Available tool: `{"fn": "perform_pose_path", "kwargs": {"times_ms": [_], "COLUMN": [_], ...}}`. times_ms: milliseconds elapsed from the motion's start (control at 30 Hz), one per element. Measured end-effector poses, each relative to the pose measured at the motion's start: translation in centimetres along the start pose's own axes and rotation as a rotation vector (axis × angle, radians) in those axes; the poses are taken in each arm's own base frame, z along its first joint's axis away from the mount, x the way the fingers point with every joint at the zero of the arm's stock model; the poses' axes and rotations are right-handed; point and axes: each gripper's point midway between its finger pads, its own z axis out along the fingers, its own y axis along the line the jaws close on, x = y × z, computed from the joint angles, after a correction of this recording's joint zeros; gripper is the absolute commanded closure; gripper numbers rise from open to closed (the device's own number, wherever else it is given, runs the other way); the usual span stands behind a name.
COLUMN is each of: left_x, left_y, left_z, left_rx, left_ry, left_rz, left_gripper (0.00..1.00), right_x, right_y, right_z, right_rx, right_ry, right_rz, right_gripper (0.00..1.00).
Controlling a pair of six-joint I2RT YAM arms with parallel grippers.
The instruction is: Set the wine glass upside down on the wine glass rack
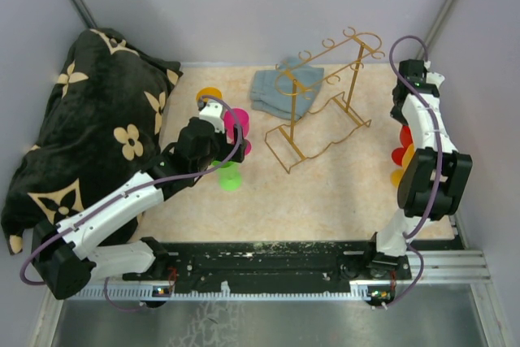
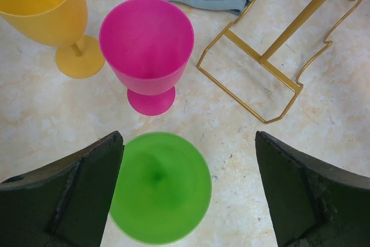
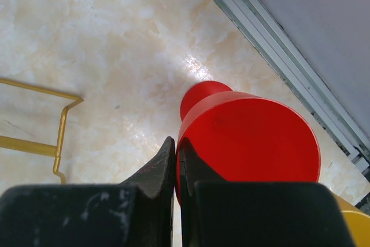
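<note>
Five plastic wine glasses show. The gold wire wine glass rack (image 1: pixel 290 115) stands empty at the table's middle back; its base (image 2: pixel 263 59) also shows in the left wrist view. My right gripper (image 3: pixel 178 154) is shut on the rim of a red wine glass (image 3: pixel 254 137), one finger outside the cup and one inside. That red glass (image 1: pixel 400 154) stands upright at the table's right edge. My left gripper (image 2: pixel 188 160) hangs open over a green wine glass (image 2: pixel 161 186), its fingers (image 2: pixel 87 189) wide apart and touching nothing.
A pink glass (image 2: pixel 147 44) and a yellow glass (image 2: pixel 46 10) stand upright beyond the green one. Folded blue cloth (image 1: pixel 272 91) lies behind the rack. A black flowered blanket (image 1: pixel 89 127) fills the left side. Another yellow glass (image 3: pixel 347 212) sits by the red glass, near the right wall rail.
</note>
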Motion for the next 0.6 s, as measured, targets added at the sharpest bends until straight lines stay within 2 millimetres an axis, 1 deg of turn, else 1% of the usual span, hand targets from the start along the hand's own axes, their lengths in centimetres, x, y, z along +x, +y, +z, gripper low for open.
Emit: {"fn": "perform_pose_path", "kwargs": {"times_ms": [167,300,367,433,500,600], "left_x": [0.1,0.0,-0.1,-0.6,-1.5,-3.2], "left_y": [-0.2,-0.2,-0.2,-0.3,-0.5,-0.8], "left_z": [0.0,0.0,-0.1,-0.1,-0.1,-0.3], "left_rx": [0.009,0.011,0.010,0.010,0.011,0.015], "left_ry": [0.003,0.004,0.005,0.003,-0.008,-0.036], "left_rz": [0.000,0.000,0.002,0.008,0.015,0.019], "left_gripper": [0.00,0.00,0.00,0.00,0.00,0.00], "right_x": [-0.2,-0.8,-1.7,-3.1,-4.5,-6.6], "right_y": [0.0,-0.3,-0.4,-0.3,-0.2,0.5], "right_z": [0.0,-1.1,-2.2,-3.9,-5.6,-8.6], "right_rx": [-0.004,-0.019,-0.036,-0.068,-0.094,-0.142], "right_ry": [-0.015,-0.046,-0.084,-0.147,-0.215,-0.324], "right_rz": [0.007,0.021,0.036,0.050,0.065,0.077], "right_gripper": [1.00,1.00,1.00,1.00,1.00,1.00]}}
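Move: The right hand already has the red wine glass pinched by its near-left bowl wall, with its foot still on the table. The wine glass rack's hooks are about 21 cm to this hand's left, 5 cm farther out and 15 cm higher; the orange glass stands some 10 cm back and 4 cm right, and the folded jeans lie about 30 cm left and 16 cm ahead. From the left hand those hooks are roughly 26 cm right, 11 cm ahead and 9 cm up. Keeping its fingers shut on the wall of the red glass, the right hand pauses briefly, then draws the glass almost straight up off the table by about 10 cm, gathering speed, hardly shifting sideways towards the rack as yet, while the wrist tips the fingertips up and outward by some 20 degrees. Late on, the empty left hand, still wide open, rises about 3 cm above the green glass and edges forward. ##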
